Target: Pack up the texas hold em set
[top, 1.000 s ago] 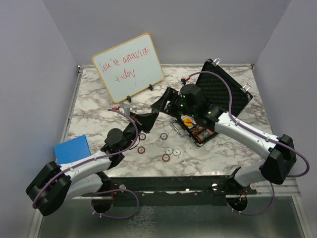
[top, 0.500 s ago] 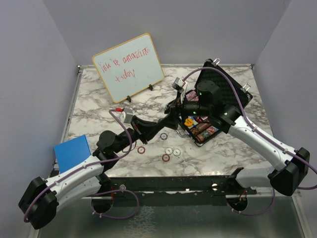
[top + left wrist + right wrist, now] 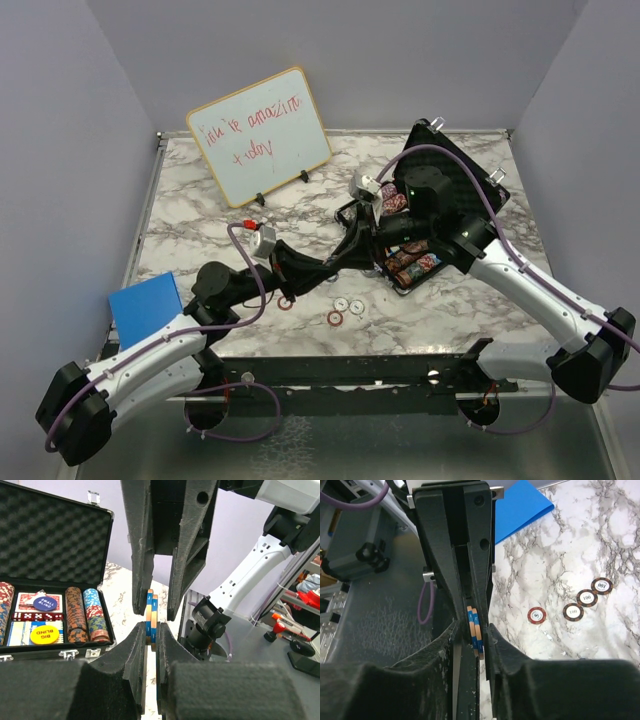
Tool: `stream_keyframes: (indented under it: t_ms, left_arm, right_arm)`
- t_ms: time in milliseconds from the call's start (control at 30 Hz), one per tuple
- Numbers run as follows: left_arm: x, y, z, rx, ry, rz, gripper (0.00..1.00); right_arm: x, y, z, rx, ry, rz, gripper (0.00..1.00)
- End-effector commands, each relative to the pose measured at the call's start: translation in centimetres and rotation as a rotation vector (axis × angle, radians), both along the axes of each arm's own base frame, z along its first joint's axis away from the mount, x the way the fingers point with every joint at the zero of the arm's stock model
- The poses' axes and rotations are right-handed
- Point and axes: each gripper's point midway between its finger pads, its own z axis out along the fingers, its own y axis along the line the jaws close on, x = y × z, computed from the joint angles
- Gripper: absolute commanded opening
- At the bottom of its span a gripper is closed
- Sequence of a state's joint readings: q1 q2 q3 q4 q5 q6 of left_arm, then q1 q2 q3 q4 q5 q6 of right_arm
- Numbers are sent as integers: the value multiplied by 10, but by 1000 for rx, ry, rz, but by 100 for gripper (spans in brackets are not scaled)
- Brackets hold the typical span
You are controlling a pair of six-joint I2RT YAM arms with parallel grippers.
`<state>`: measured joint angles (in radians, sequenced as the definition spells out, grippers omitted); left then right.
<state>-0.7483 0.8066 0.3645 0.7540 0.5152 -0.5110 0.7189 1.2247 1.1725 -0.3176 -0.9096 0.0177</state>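
Two orange-and-blue poker chips [image 3: 151, 615] [image 3: 475, 630] stand on edge above the table, and my left gripper [image 3: 151, 627] [image 3: 331, 267] is shut on them. My right gripper [image 3: 472, 630] [image 3: 155, 610] [image 3: 362, 232] meets it tip to tip. Its jaws straddle the same chips, with a small gap still showing on one side. The black briefcase [image 3: 460, 185] [image 3: 50, 540] lies open behind. It holds chip rows [image 3: 82, 612], red cards [image 3: 25, 600], a yellow disc [image 3: 44, 634] and red dice [image 3: 37, 616]. Loose chips [image 3: 334, 318] [image 3: 573, 611] lie on the marble.
A wood-framed whiteboard [image 3: 258, 135] leans at the back left. A blue box [image 3: 146, 303] [image 3: 520, 505] sits at the table's left front corner. One more red chip [image 3: 286, 302] lies under the left arm.
My left arm has carried the two chips toward the front of the table. The right gripper has moved frontward with them, and its jaws have narrowed around them.
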Motion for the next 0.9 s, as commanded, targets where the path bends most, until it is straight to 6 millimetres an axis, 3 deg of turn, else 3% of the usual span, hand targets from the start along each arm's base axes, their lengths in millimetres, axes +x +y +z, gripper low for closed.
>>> stream_keyframes:
  t_ms: [0,167,333,433,600,700,867]
  left_arm:
    - [-7,1,15,-8,-66,-22,0]
    - [-7,2,14,-5,-64,-18,0]
    - [-4,3,11,3,-49,-1,2]
    - [7,8,8,-1,-19,74,49]
    - [29,35,2,-20,4,281,93]
    - [47,59,-7,-8,57,451,99]
    - [76,107,-27,60,204,763,99]
  right_arm:
    - [-12,-2,-6,-22,23,72,28]
    - [-6,-1,-9,-33,19,51,26]
    - [2,4,-5,-17,-5,23,1]
    - [15,5,-4,-18,-30,-46,0]
    - [52,1,-7,-53,-61,-266,0]
    - [87,-8,-21,-118,-78,-457,0]
    - [154,-38,-68,-332,-80,-807,1]
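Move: Two stacked chips sit between both grippers' fingertips, about 1 cm right of the left hand point and 1 cm left of the right one. From the right hand, the open case's tray is some 19 cm ahead, 20 cm right and 23 cm below. A blue chip lies about 8 cm ahead and 1 cm right on the table, 26 cm down. A red chip is level with the left hand, 12 cm to its left and 25 cm below. Shut the right gripper fully on the two chips while the left still holds them, both hands staying nearly in place. Then open the left gripper wide and draw it off to the left and forward, about 7 cm, fingers swinging counter-clockwise. Keeping the chips pinched, carry the right hand forward some 9 cm and slightly down towards the case, swinging it about 25 degrees clockwise. ##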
